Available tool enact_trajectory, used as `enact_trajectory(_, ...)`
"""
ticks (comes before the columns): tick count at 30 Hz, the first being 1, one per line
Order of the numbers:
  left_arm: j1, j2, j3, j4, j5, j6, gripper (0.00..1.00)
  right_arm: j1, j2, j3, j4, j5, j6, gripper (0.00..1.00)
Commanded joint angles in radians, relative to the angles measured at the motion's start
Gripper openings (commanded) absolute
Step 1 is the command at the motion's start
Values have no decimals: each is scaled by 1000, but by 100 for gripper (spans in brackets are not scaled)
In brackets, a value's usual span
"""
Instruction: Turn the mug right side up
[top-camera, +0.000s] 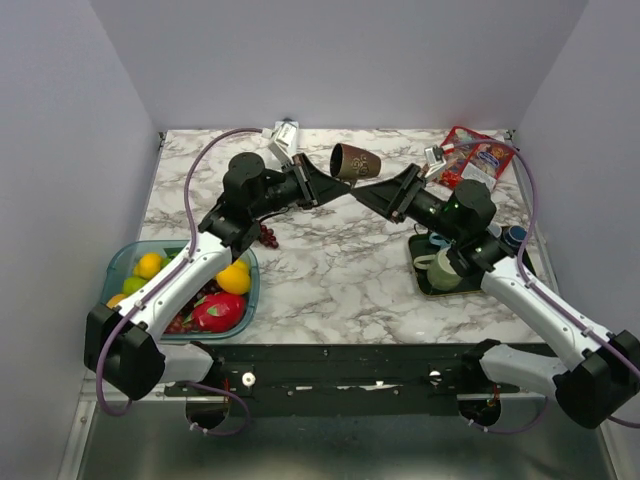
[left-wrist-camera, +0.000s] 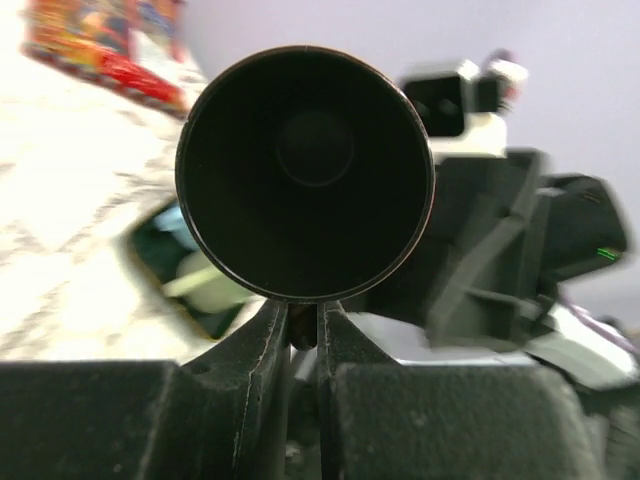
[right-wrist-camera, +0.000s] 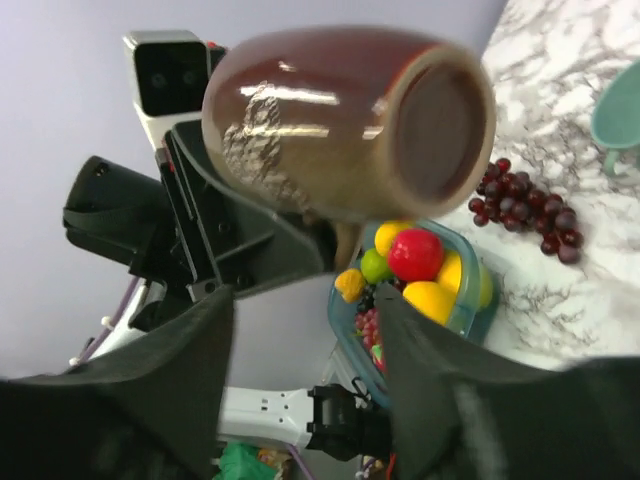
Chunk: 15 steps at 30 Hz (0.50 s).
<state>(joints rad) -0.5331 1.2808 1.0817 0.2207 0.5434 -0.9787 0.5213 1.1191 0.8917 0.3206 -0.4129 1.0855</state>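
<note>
A brown mug (top-camera: 355, 162) hangs on its side in the air above the back of the table, between my two arms. In the left wrist view its dark mouth (left-wrist-camera: 305, 170) faces the camera, and my left gripper (left-wrist-camera: 303, 320) is shut on the handle just below the rim. In the right wrist view the mug (right-wrist-camera: 340, 120) shows its base. My right gripper (right-wrist-camera: 305, 320) stands open below it, with its fingers (right-wrist-camera: 190, 350) clear of the mug. Seen from above, the left gripper (top-camera: 325, 185) and the right gripper (top-camera: 368, 192) meet under the mug.
A teal container of fruit (top-camera: 120, 258) stands at the front left, with dark grapes (top-camera: 268, 235) on the marble beside it. At the right a dark tray (top-camera: 425, 283) bears a green cup. A red snack bag (top-camera: 475, 160) lies at the back right.
</note>
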Motion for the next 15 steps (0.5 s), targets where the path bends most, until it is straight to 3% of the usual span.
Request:
enact_trajectory(1,5,23,138,-295,-170,325,0,8,-86,-36,-181,101,-105,73)
enact_trajectory(9,5,196,303,-592,-388,543,0,8,-188,-27,-496,350,-216,91)
enact_trajectory(15,5,357,389,-652,-536,630,0,8,-238,1,-679,537,-275,100)
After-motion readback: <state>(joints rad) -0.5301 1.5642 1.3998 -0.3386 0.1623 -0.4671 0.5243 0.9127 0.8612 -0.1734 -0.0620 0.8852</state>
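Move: The left hand already pinches the brown mug by its handle, mouth facing back along the hand. Bare table for it lies about 14 cm ahead, 4 cm left and 20 cm below; the mint mug stands some 11 cm ahead and 12 cm left, the grapes roughly 2 cm ahead and 20 cm left. From the right hand, the mug tray is about 27 cm right, 5 cm back and 20 cm below; its light blue mug lies 24 cm right and 1 cm back, the sage mug 21 cm right and 8 cm back. Still pinching the brown mug's handle, the left hand sinks about 11 cm while reaching some 9 cm forward and a little left, towards the table beside the mint mug, its fingers tipping down by about 35 degrees and swinging slightly counter-clockwise. The right hand, empty, backs off rightward and down towards the tray, spreading its part-open fingers fully and turning clockwise. ##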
